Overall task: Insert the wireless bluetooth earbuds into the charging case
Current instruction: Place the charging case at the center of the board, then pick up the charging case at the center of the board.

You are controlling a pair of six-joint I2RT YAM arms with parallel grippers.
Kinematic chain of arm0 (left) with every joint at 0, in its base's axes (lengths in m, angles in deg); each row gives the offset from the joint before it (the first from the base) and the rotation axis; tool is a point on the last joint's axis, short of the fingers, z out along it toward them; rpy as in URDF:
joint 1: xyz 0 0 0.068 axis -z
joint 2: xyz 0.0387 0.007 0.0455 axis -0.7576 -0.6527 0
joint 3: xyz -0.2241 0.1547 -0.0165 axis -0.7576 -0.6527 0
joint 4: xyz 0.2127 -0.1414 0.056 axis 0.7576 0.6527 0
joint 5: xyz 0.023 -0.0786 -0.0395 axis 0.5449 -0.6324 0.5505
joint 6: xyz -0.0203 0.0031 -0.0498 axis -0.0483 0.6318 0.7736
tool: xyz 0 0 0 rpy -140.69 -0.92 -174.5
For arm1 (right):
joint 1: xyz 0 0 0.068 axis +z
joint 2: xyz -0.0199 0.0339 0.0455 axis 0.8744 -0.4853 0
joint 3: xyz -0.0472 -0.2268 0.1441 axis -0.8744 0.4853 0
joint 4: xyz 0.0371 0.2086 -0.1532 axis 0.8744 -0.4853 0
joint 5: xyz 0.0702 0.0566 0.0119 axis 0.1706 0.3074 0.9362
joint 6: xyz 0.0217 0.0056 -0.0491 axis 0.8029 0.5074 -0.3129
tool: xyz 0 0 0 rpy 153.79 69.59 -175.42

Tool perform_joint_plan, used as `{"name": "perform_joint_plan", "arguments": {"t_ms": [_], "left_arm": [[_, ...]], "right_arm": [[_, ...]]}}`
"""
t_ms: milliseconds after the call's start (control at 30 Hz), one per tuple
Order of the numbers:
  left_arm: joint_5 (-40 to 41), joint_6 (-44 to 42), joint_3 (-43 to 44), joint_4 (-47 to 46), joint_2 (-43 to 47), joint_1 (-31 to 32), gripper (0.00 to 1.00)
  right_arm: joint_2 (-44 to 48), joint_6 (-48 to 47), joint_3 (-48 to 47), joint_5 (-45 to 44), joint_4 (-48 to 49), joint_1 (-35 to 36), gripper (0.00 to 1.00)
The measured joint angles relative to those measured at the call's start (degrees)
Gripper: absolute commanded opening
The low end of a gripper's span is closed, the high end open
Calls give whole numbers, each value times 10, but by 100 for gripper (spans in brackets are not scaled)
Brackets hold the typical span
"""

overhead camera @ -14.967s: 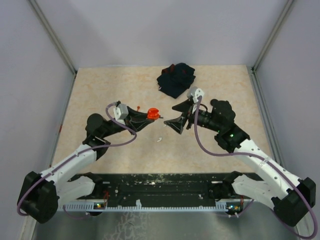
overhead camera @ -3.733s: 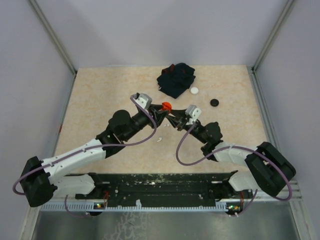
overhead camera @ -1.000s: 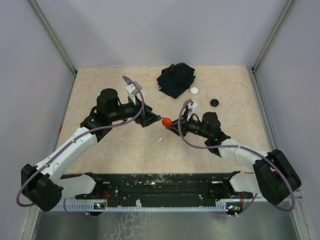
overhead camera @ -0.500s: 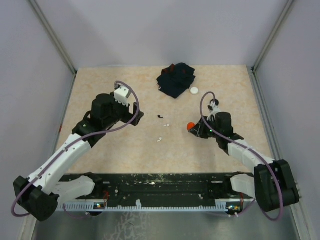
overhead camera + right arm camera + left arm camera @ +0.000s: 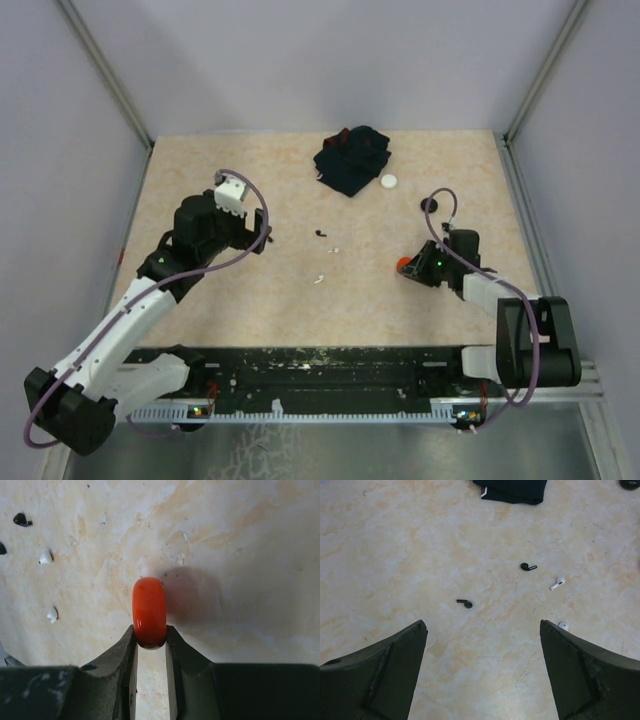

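An orange-red round charging case (image 5: 149, 611) stands on edge between the fingers of my right gripper (image 5: 150, 632), which is shut on it just above the table; in the top view the case (image 5: 402, 265) sits right of centre. Tiny earbuds lie loose mid-table: two black ones (image 5: 528, 567) (image 5: 465, 603) and two white ones (image 5: 557, 583) (image 5: 563, 625). My left gripper (image 5: 482, 625) hangs wide open and empty over bare table, short of the earbuds. The left gripper (image 5: 262, 238) sits left of centre in the top view.
A dark navy cloth (image 5: 352, 158) lies bunched at the back centre. A white puck (image 5: 388, 181) rests beside it and a black puck (image 5: 429, 205) sits further right, just behind my right arm. Side walls bound the table.
The arms have drawn apart. My left arm pulled back to the left and its jaws opened wider. My right gripper carried the orange-red case right and nearer, uncovering the earbuds mid-table.
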Motion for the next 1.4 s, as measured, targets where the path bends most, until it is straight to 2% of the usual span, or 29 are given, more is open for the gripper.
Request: {"name": "perform_joint_plan", "arguments": {"t_ms": [200, 300, 400, 600, 833, 1000, 1233, 1400], "left_arm": [[-1, 2, -7, -2, 2, -13, 97], [-5, 3, -10, -3, 11, -15, 97], [-7, 3, -10, -6, 18, -16, 97], [-7, 4, -11, -9, 21, -20, 97], [-6, 5, -11, -9, 21, -25, 97], [-5, 5, -11, -9, 21, -32, 97], [-5, 5, -17, -10, 21, -46, 97], [-7, 5, -17, -10, 15, -51, 97]], "right_arm": [[-28, 10, -15, 10, 3, -12, 52], [-19, 9, -29, -2, -19, -13, 62], [9, 1, -37, -44, -64, -14, 67], [59, -37, -89, -133, -186, -14, 70], [43, -75, -167, -179, -179, -7, 70], [-39, -110, -224, -199, -121, 24, 70], [-219, -165, -349, -204, -12, 43, 70], [-341, -203, -436, -204, 30, 47, 70]]}}
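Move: The right hand still pinches the red charging case practically at its hand point, low on the board. The white case lies about 26 cm ahead and 2 cm left of that hand, the black case about 19 cm ahead and 9 cm right. The dark cloth is some 33 cm ahead and 15 cm left. From the idle left hand, the red case is roughly level, about 41 cm right and 22 cm below. Opening first, the right fingers let go of the red case, and the hand veers about 6 cm right while rising. It then sweeps forward to end some 23 cm farther out, open, towards the white case with the black one off to its right, sinking about 3 cm late as the wrist rolls and lifts by some 30 degrees. The left hand drifts about 3 cm left. ##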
